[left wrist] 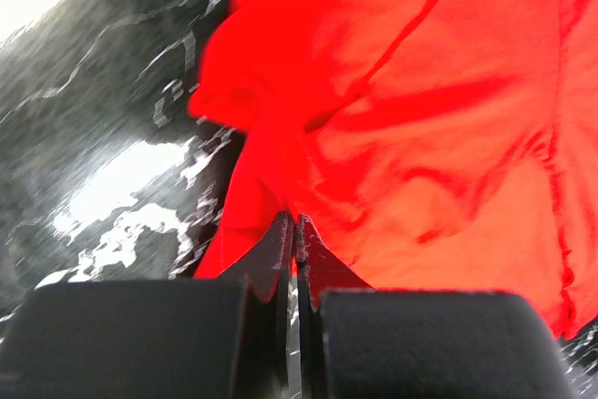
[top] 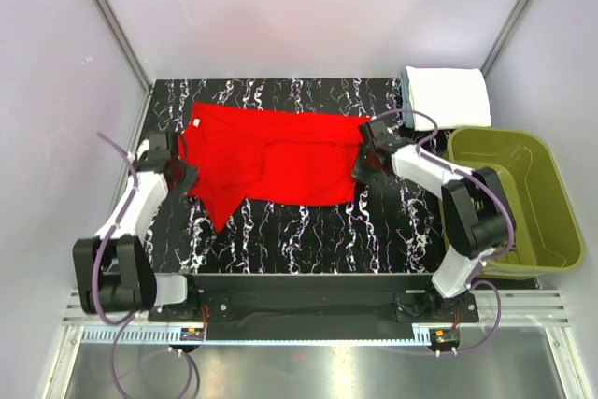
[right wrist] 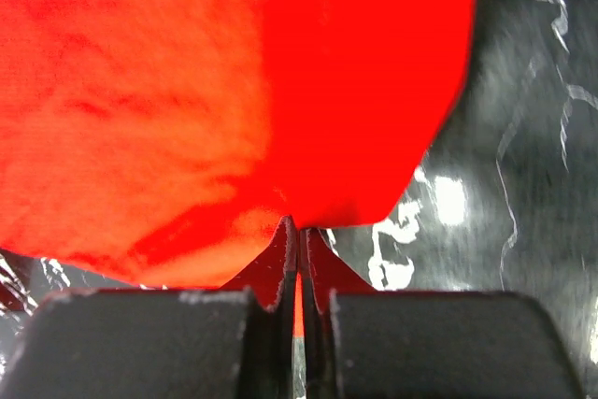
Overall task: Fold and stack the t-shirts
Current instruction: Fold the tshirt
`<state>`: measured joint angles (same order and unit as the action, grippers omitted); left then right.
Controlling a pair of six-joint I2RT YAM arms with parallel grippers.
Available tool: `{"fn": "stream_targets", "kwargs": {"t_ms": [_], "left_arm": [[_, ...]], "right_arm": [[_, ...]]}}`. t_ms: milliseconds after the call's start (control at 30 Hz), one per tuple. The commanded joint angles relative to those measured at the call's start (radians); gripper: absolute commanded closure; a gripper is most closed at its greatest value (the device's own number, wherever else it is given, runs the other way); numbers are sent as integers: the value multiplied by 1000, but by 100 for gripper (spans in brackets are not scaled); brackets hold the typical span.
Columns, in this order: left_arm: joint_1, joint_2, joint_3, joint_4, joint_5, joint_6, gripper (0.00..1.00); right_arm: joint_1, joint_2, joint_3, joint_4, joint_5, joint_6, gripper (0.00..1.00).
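A bright red t-shirt (top: pixel 271 156) lies spread across the black marbled table (top: pixel 308 231), partly folded, with one corner trailing toward the front left. My left gripper (top: pixel 184 175) is shut on the shirt's left edge; in the left wrist view the red cloth (left wrist: pixel 411 119) is pinched between the closed fingertips (left wrist: pixel 296 226). My right gripper (top: pixel 360 167) is shut on the shirt's right edge, and red cloth (right wrist: pixel 234 91) shows between its closed fingertips (right wrist: pixel 297 228). A folded white t-shirt (top: pixel 448 95) sits on a pale blue one at the back right corner.
An olive-green plastic basket (top: pixel 519 198) stands off the table's right side, close to the right arm. White enclosure walls rise on the left, back and right. Bare marbled tabletop lies in front of the shirt.
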<state>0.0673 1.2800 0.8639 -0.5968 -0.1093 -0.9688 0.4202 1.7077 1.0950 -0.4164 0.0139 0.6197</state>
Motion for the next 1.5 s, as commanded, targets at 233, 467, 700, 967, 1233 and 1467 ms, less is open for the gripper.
{"fn": "stream_targets", "kwargs": {"t_ms": [233, 467, 700, 967, 1233, 1467], "left_arm": [[-1, 307, 383, 26, -55, 21, 100], [11, 536, 586, 9, -40, -7, 100], [37, 662, 717, 52, -20, -33, 100], [43, 757, 813, 123, 69, -28, 100], [43, 866, 889, 156, 169, -18, 100], [45, 917, 900, 244, 217, -44, 100]], "right_arm": [[-49, 256, 360, -194, -9, -192, 100], [-116, 354, 526, -269, -54, -236, 99], [-141, 438, 643, -318, -109, -248, 97], [-165, 483, 724, -347, -112, -235, 95], [-193, 530, 784, -371, -114, -209, 91], [-202, 469, 781, -351, -46, -198, 66]]}}
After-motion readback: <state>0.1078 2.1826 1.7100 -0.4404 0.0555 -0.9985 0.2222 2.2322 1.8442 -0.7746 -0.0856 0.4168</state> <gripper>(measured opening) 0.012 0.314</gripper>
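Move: Both hands already hold the red t-shirt's near edge. The shirt's far left corner lies about 35 cm ahead of the left hand, 4 cm to its left and 9 cm below, with the white collar label some 6 cm short of that corner. From the right hand, the shirt's far right corner is about 26 cm ahead, 5 cm right and 4 cm down; the folded white stack stands roughly 34 cm ahead and 30 cm right. Carry the t-shirt's near edge forward over the rest of the shirt with both grippers, the left leading the longer reach: about 25 cm towards the collar, a little up at first, then lowering at the end with the fingers still shut. Take the right gripper some 13 cm forward, staying low and drifting a little right towards the far right corner, then start opening its fingers on the cloth. ##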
